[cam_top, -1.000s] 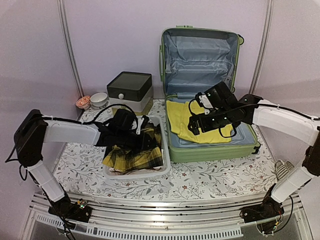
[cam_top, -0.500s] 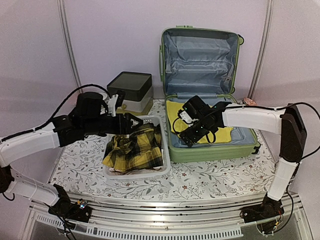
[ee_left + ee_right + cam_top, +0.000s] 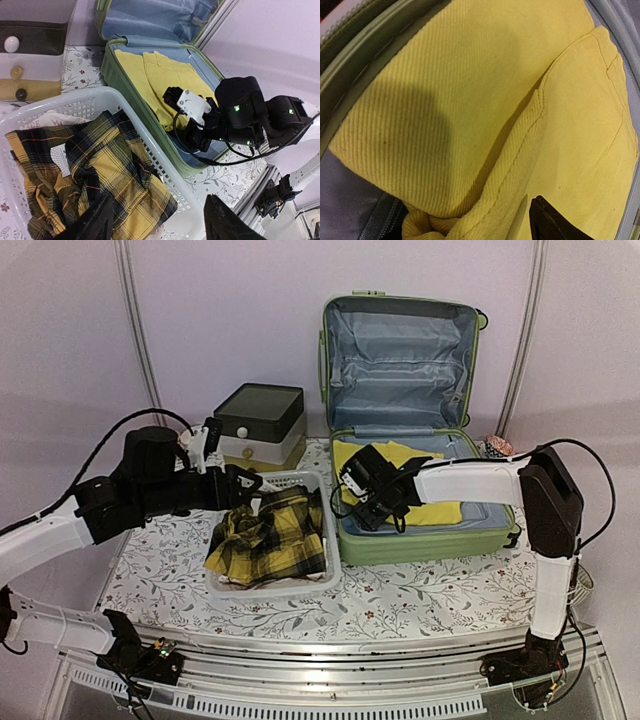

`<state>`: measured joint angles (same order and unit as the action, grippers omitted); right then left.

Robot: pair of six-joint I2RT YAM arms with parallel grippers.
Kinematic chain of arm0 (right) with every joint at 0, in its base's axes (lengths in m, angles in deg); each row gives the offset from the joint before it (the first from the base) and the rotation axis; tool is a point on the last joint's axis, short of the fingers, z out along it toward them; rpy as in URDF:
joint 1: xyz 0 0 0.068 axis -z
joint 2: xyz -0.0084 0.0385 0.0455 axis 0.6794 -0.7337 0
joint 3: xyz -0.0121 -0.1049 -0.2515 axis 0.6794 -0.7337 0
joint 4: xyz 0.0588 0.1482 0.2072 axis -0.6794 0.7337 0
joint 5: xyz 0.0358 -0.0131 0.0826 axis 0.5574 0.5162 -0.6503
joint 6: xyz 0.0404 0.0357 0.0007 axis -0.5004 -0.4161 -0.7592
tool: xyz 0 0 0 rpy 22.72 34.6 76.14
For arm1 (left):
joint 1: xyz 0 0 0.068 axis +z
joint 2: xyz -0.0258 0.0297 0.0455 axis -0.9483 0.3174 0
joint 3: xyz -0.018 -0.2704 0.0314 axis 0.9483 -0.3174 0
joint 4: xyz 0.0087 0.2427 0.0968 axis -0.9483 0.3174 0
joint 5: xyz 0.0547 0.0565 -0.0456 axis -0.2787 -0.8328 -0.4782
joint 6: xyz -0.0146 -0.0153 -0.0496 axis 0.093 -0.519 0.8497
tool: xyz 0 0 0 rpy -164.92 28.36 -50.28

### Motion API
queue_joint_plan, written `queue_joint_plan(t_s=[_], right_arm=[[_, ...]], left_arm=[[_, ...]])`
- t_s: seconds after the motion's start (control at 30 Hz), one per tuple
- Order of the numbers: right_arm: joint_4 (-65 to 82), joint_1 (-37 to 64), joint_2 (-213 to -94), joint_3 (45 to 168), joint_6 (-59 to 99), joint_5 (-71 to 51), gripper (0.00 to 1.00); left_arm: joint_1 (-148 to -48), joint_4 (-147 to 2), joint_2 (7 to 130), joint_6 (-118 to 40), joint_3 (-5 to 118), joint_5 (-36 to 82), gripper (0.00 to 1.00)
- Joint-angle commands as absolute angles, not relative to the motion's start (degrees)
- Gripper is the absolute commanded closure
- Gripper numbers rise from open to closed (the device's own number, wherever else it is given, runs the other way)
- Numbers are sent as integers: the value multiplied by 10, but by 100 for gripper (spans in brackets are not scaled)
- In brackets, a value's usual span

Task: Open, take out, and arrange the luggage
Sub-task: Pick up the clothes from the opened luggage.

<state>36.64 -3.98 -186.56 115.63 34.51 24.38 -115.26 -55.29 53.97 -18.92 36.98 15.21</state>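
The light-green luggage (image 3: 420, 540) lies open at the back right, its lid upright and showing pale blue lining. A yellow garment (image 3: 440, 510) lies in its lower half and fills the right wrist view (image 3: 470, 90). My right gripper (image 3: 363, 506) is down at the suitcase's near-left corner, open, with a fold of the yellow cloth between its fingers (image 3: 555, 225). My left gripper (image 3: 250, 483) hovers above the far side of the white basket (image 3: 300, 585), partly open and empty (image 3: 160, 220). A yellow-and-black plaid shirt (image 3: 265, 540) lies in the basket.
A dark-lidded white-and-yellow drawer box (image 3: 262, 423) stands behind the basket, left of the suitcase. The basket's right wall nearly touches the suitcase's left side. A small pinkish object (image 3: 497, 446) sits behind the suitcase's right edge. Walls close in at the back and both sides.
My left gripper rose off the plaid shirt and drew back to the left, open. My right gripper moved left and down onto the yellow garment at the suitcase's near-left corner.
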Motion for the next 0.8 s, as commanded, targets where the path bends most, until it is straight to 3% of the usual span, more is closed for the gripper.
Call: queue_joint_plan(t_s=[0.0, 0.07, 0.23, 0.37, 0.43, 0.47, 0.77], right_arm=[[299, -40, -1876, 1159, 336, 334, 45], [282, -40, -1855, 1148, 334, 331, 65], [260, -39, -1766, 1114, 327, 268, 94], [281, -39, -1714, 1111, 325, 219, 97], [300, -39, -1695, 1114, 328, 197, 97], [314, -39, -1688, 1116, 329, 176, 97], [386, -44, -1643, 1144, 322, 62, 97]], left_arm=[[-1153, -548, 506, -186, 358, 127, 36], [-1152, -546, 498, -182, 354, 124, 36], [-1151, -549, 488, -173, 341, 129, 35], [-1151, -556, 479, -167, 332, 132, 29], [-1149, -548, 467, -144, 324, 102, 5], [-1149, -548, 459, -127, 317, 90, 2], [-1120, -590, 414, -87, 266, 125, 2]])
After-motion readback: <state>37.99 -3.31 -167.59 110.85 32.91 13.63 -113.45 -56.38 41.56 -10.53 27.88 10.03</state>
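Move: The yellow clothes lie on the luggage floor; the right hand is already at their near edge with fingers part-closed, their middle some 8 cm ahead and 2 cm to its right, about level. The plaid shirt in the basket is roughly 24 cm to that hand's left and 3 cm nearer; the drawer box stands some 26 cm left and 18 cm ahead. From the left hand, the yellow clothes are about 20 cm ahead, 31 cm right and 19 cm below. The yellow clothes are pinched at their near part as the right fingers shut, then pulled up about 10 cm off the luggage floor in that closed grip; towards the top the right hand also draws back some 4 cm and rolls about 15 degrees, its left side rising. The empty left hand shifts about 5 cm left, away from the luggage, and opens wide. ##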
